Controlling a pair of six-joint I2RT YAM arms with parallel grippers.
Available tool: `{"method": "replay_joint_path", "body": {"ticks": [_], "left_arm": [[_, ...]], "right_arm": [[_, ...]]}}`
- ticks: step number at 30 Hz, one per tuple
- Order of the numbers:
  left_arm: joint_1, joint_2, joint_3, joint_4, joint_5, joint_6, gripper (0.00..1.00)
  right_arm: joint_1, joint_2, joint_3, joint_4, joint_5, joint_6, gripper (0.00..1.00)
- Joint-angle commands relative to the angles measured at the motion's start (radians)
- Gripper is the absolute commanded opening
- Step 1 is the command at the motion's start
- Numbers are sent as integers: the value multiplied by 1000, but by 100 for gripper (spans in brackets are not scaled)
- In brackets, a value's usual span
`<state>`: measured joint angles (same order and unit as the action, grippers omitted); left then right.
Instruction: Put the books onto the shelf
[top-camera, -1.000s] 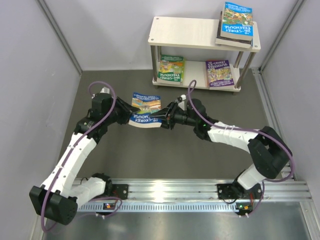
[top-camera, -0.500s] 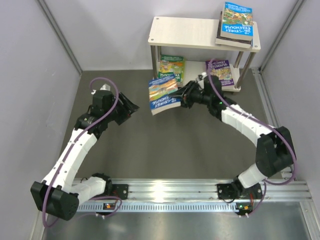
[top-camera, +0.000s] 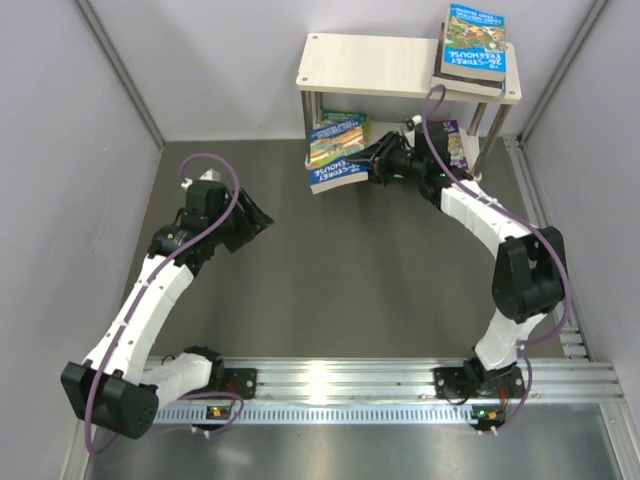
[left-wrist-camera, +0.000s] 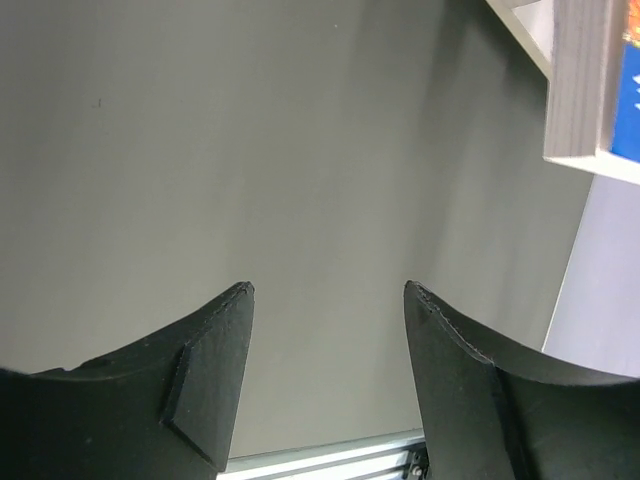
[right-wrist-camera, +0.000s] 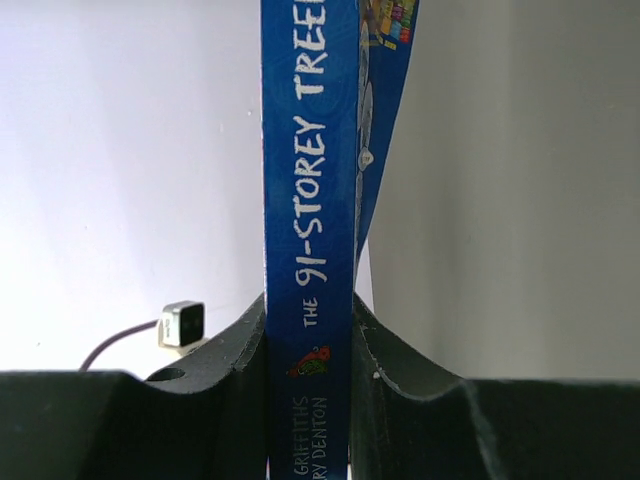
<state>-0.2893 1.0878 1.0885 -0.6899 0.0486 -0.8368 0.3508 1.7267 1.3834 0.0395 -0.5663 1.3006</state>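
Observation:
My right gripper (top-camera: 370, 167) is shut on a blue "91-Storey Treehouse" book (top-camera: 333, 158), held in the air in front of the left half of the shelf (top-camera: 370, 65), level with the lower tier. In the right wrist view its blue spine (right-wrist-camera: 310, 200) stands upright, clamped in my right gripper (right-wrist-camera: 310, 312). A stack of books with a blue cover (top-camera: 474, 42) lies on the top board's right end. A green book (top-camera: 347, 120) and a purple book (top-camera: 457, 142) lie on the lower board, partly hidden. My left gripper (top-camera: 263, 214) (left-wrist-camera: 328, 292) hangs open and empty over the dark floor, left of the book.
Grey walls close in on the left, back and right. A silver metal post (top-camera: 480, 140) of the shelf stands just right of my right forearm. The aluminium rail (top-camera: 400, 375) runs along the near edge. A book's page edge (left-wrist-camera: 580, 80) shows at the upper right of the left wrist view.
The left gripper let go of the blue book, opened and stayed in place. The right arm carried the book from mid-floor up to the front of the shelf.

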Motion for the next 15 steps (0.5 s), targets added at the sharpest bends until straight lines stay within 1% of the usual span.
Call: {"method": "replay_joint_path", "body": {"ticks": [1,3,8,11,12,15], "left_arm": [[6,6,47,-14,-24,28,66],[6,6,47,-16,-29,27,66],[6,1,37,-33,-39,18,65],[6,-9,31,-45,-39,8,64],[6,-19,28,-54,-71,4,64],[6,-35,21,-72,-88,-5,63]], "right_arm": [[-38,30,74,140,-20,11,0],[-42,62,77,181,-14,37,0],[-49,152,95,353,17,129,0],[-53,224,146,408,26,155,0],[-55,246,182,415,28,160,0],[-68,324,256,435,31,177,0]]}}
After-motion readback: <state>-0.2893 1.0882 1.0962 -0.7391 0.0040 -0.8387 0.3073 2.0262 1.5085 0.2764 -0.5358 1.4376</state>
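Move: The green treehouse book, on the left end of the lower shelf, is where the held blue 91-Storey book is being taken. It lies about 15 cm ahead of the right hand, 4 cm left and some 14 cm below. The purple book on the same board is roughly 12 cm ahead, 22 cm right and 12 cm down; the upper board's middle is about 17 cm ahead, 10 cm right and 13 cm above. From the left hand the green book is some 30 cm ahead, 16 cm right and 10 cm below. The blue 91-Storey book, still pinched by its spine in the right fingers, is carried forward about 8 cm and down about 5 cm towards the green book and the opening under the upper board. Most of the sinking comes first, then the push forward runs nearly level; the wrist turns only some 5 degrees clockwise, and the grip stays closed. ##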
